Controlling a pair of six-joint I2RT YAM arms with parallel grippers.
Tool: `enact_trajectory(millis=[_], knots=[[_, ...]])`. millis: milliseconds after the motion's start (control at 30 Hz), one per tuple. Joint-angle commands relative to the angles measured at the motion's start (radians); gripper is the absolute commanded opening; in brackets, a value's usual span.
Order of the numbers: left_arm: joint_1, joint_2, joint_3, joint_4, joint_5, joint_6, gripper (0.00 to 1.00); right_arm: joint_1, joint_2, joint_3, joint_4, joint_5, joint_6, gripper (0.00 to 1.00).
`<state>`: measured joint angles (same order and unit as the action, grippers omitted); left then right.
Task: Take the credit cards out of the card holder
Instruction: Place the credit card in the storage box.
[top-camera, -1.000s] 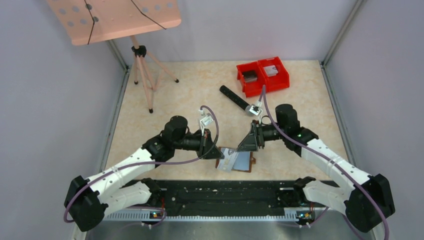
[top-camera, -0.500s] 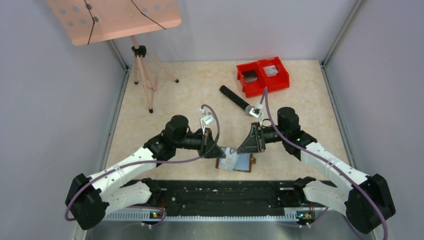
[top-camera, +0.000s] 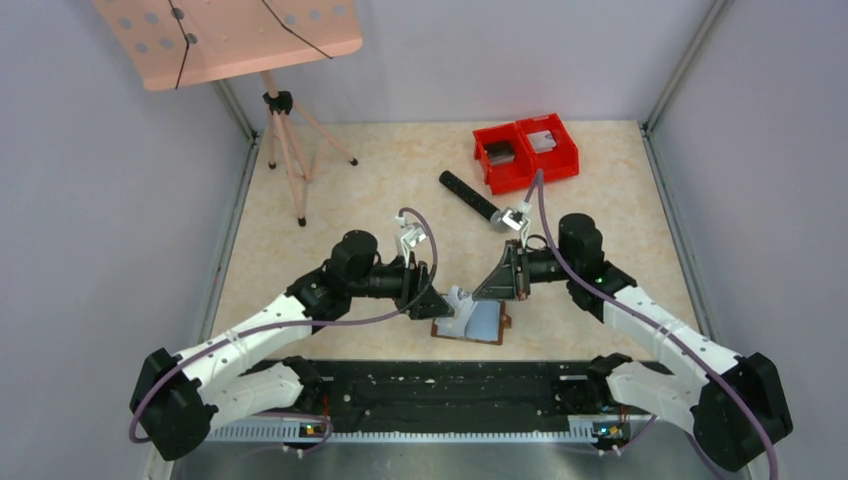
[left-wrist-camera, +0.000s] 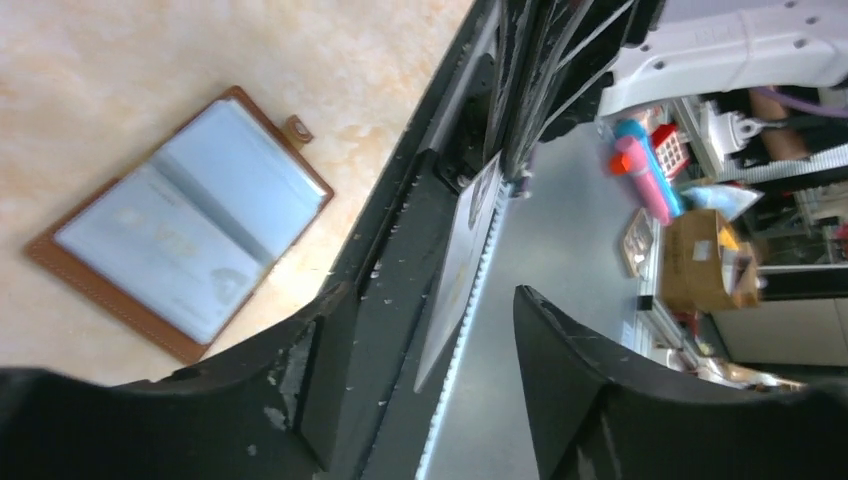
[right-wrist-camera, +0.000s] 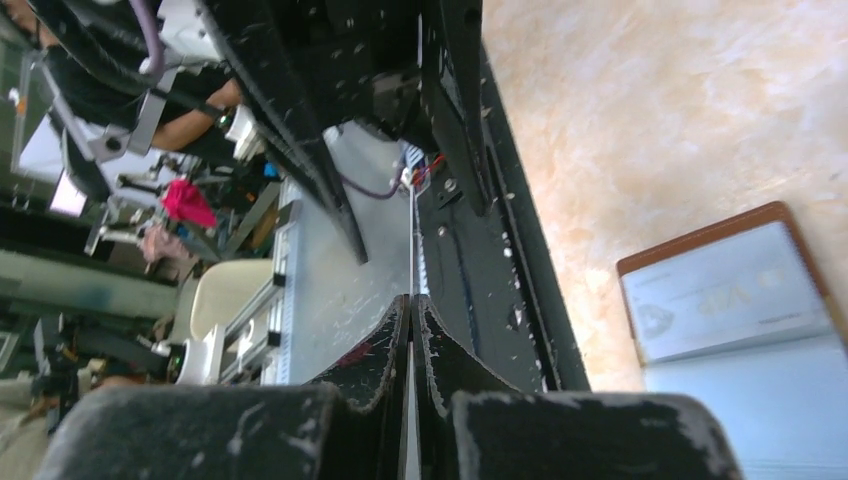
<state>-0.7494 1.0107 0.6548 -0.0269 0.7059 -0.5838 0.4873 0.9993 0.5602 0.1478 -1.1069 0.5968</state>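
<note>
The brown card holder (top-camera: 487, 326) lies open and flat on the table near the front edge, its grey-blue pockets (left-wrist-camera: 190, 230) facing up; it also shows in the right wrist view (right-wrist-camera: 730, 290). A white credit card (top-camera: 461, 306) stands on edge above its left half. My right gripper (top-camera: 480, 296) is shut on this card, which is seen edge-on as a thin line (right-wrist-camera: 411, 240) running out from between its fingertips (right-wrist-camera: 411, 300). My left gripper (left-wrist-camera: 430, 335) is open around the card's free end (left-wrist-camera: 455, 270), with neither finger touching it.
Red twin bins (top-camera: 525, 150) sit at the back right, with a black stick-shaped object (top-camera: 470, 197) lying in front of them. A tripod (top-camera: 287, 150) carrying a pink perforated board stands at the back left. A black rail (top-camera: 450, 385) runs along the table's near edge.
My left gripper has opened and let go of the card. My right gripper has shut on it. The card now stands more upright over the holder.
</note>
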Motion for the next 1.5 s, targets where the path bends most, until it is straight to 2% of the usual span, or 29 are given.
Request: enact_trajectory(millis=[0,33,67,200,267,500,633,900,1033,1200,1467], knots=[[0.004,-0.046,0.046,-0.046,-0.125,0.057,0.80,-0.026,0.025,0.118,-0.083,0.150,-0.029,0.00],[0.004,-0.051,0.043,-0.047,-0.142,0.064,0.94,-0.038,0.042,0.147,-0.128,0.179,-0.058,0.00],[0.004,-0.056,0.040,-0.048,-0.155,0.077,0.98,-0.055,0.058,0.173,-0.181,0.200,-0.082,0.00],[0.004,-0.057,0.067,-0.151,-0.292,0.125,0.99,-0.192,0.142,0.270,-0.243,0.203,-0.097,0.00],[0.003,-0.055,0.080,-0.188,-0.334,0.157,0.99,-0.269,0.193,0.333,-0.284,0.253,-0.115,0.00],[0.003,-0.023,0.147,-0.362,-0.630,0.240,0.99,-0.467,0.399,0.597,-0.399,0.591,-0.204,0.00],[0.004,-0.002,0.200,-0.464,-0.821,0.219,0.99,-0.537,0.519,0.752,-0.386,0.722,-0.211,0.00],[0.005,-0.101,0.176,-0.481,-1.024,0.190,0.99,-0.584,0.806,1.036,-0.355,0.849,-0.163,0.00],[0.005,-0.139,0.160,-0.469,-1.009,0.199,0.99,-0.584,0.942,1.166,-0.341,0.834,-0.154,0.00],[0.005,-0.146,0.156,-0.466,-1.011,0.188,0.99,-0.584,1.063,1.253,-0.260,0.823,-0.128,0.00],[0.007,-0.139,0.134,-0.440,-0.984,0.170,0.98,-0.584,1.257,1.447,-0.268,0.734,-0.129,0.00]])
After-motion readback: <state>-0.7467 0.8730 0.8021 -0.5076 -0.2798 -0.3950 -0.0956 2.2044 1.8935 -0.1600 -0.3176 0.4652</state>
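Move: The right hand grips the credit card above the open card holder, which lies about 18 cm below it. Its goal, the storage box's right compartment, is some 54 cm ahead, 23 cm to the right and 18 cm lower; the left compartment is about 49 cm ahead and 11 cm right. The microphone's middle lies roughly 35 cm straight ahead. From the left hand, the right compartment is around 57 cm ahead and 30 cm right. The right hand, keeping its pinch on the credit card, sweeps about 50 cm forward and 25 cm right past the microphone's right side, swinging clockwise some 75 degrees to point forward, then sinks about 7 cm late on towards the right compartment. Meanwhile the left hand finishes opening wide and backs clear of the card, leftward and forward, turning counter-clockwise. ##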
